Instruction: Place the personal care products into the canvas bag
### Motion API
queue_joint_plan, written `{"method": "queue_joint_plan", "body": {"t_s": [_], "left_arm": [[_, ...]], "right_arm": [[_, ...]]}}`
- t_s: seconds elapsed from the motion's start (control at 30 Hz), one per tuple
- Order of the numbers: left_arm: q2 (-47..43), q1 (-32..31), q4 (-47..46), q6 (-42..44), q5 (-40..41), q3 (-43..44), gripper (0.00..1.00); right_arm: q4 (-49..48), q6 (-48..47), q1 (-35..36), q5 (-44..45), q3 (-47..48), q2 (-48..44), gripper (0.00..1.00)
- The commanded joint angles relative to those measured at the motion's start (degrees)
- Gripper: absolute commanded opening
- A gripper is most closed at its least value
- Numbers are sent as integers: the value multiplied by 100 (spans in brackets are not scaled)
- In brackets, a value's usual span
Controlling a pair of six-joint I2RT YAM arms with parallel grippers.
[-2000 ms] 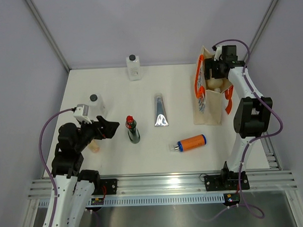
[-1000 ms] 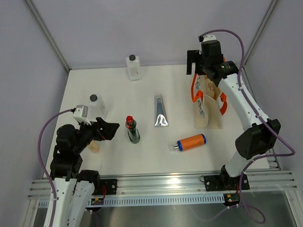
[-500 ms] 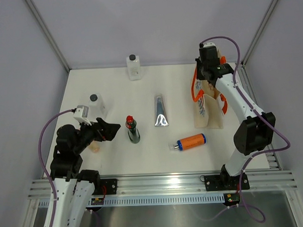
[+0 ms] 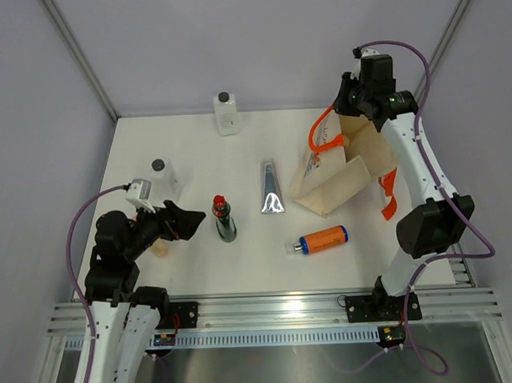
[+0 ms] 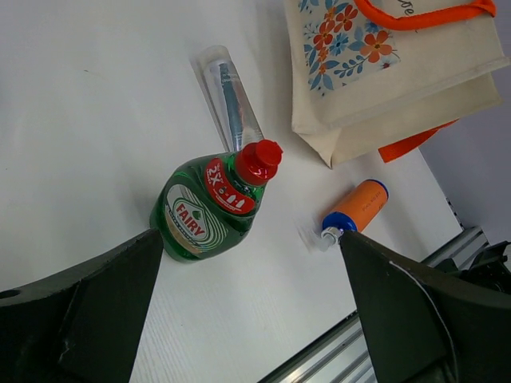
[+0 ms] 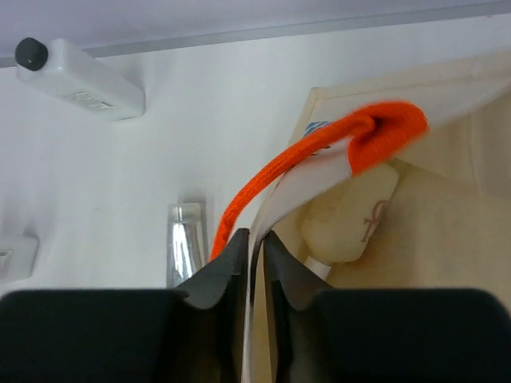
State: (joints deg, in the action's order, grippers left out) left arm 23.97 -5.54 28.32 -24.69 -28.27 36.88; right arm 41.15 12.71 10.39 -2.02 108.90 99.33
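The canvas bag [image 4: 339,167] leans over to the left at the right of the table, its orange handle [image 4: 321,139] looped up. My right gripper [image 4: 347,107] is shut on the bag's rim [image 6: 263,219] beside the handle [image 6: 319,152]. A cream bottle [image 6: 351,215] lies inside the bag. On the table lie the silver tube [image 4: 271,188] and the orange blue-capped bottle [image 4: 323,239]. The green red-capped bottle [image 4: 224,219] stands upright, just in front of my open left gripper [image 4: 185,221]. In the left wrist view that bottle [image 5: 209,203] sits ahead of the gripper [image 5: 251,319], not between its fingers.
One clear black-capped bottle [image 4: 225,114] stands at the back edge, another [image 4: 161,178] beside my left arm. A peach bottle [image 4: 159,248] peeks out under the left gripper. Grey walls close in the table; a metal rail [image 4: 268,309] runs along the near edge.
My right gripper came down onto the bag's rim, shut on it and pulled it up and back. The bag tipped over to the left. The left arm stayed still.
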Motion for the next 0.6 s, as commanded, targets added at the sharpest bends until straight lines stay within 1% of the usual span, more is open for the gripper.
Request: {"method": "queue_joint_plan", "body": {"t_s": [0.0, 0.03, 0.07, 0.13, 0.2, 0.3, 0.33, 0.37, 0.4, 0.43, 0.47, 0.5, 0.53, 0.57], "left_arm": [[3, 18, -309, -45, -310, -76, 99], [11, 18, -283, -36, -319, -76, 99], [12, 18, -265, -19, -337, -67, 99], [29, 18, -248, -19, -337, -58, 99], [29, 18, -248, -10, -346, -41, 99], [38, 18, -256, -1, -354, -32, 99], [47, 18, -248, 8, -354, -32, 99], [38, 18, -239, 43, -363, -32, 99], [47, 18, -230, 69, -363, -23, 99], [55, 18, -204, 95, -363, -23, 99], [56, 18, -195, 122, -346, -15, 99], [73, 18, -186, 131, -346, -6, 99], [82, 18, -177, 140, -363, 20, 99], [99, 18, -169, 140, -372, 29, 99]], "right_arm": [[-818, -303, -72, -834, -202, -27, 28], [-880, -400, -72, -1079, -351, -45, 36], [-906, -644, -73, -1255, -378, -71, 54], [-889, -874, -99, -1720, -405, -107, 73], [-784, -1217, -134, -2142, -370, -177, 86], [-459, -2147, -195, -3309, -282, -466, 95], [-406, -2420, -196, -4001, -369, -606, 96], [-232, -3092, -196, -4408, -413, -747, 96], [-21, -3525, -196, -4882, -440, -1009, 97], [355, -4121, -196, -5861, -405, -1108, 98], [1551, -5650, -169, -6219, -344, -1213, 98], [2259, -6466, -117, -6423, -248, -1223, 99], [3380, -7657, 153, -6216, -160, -1214, 99], [3844, -8157, 347, -5970, -185, -1179, 98]]}}
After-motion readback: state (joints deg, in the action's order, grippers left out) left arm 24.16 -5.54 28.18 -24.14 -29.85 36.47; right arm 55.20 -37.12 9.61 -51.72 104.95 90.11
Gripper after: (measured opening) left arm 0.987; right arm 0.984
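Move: The right hand's nearly shut fingers hold the canvas bag's left rim; the bag's middle is about 5 cm to the right, 4 cm back and 14 cm below. The orange bottle lies roughly 21 cm back, 6 cm left and 28 cm down; the silver tube some 24 cm left, about level fore and aft, 30 cm down. From the idle left hand the bag is about 24 cm ahead, 62 cm right and 7 cm lower. The pinch on the bag's left rim ends as the right fingers spread wide. The hand first eases left with a slight dip, then sweeps quickly back and a little up over the bag, ending some 13 cm back and 8 cm left, nearer the orange bottle, while it swings counter-clockwise about 65 degrees so the open fingers point left. ##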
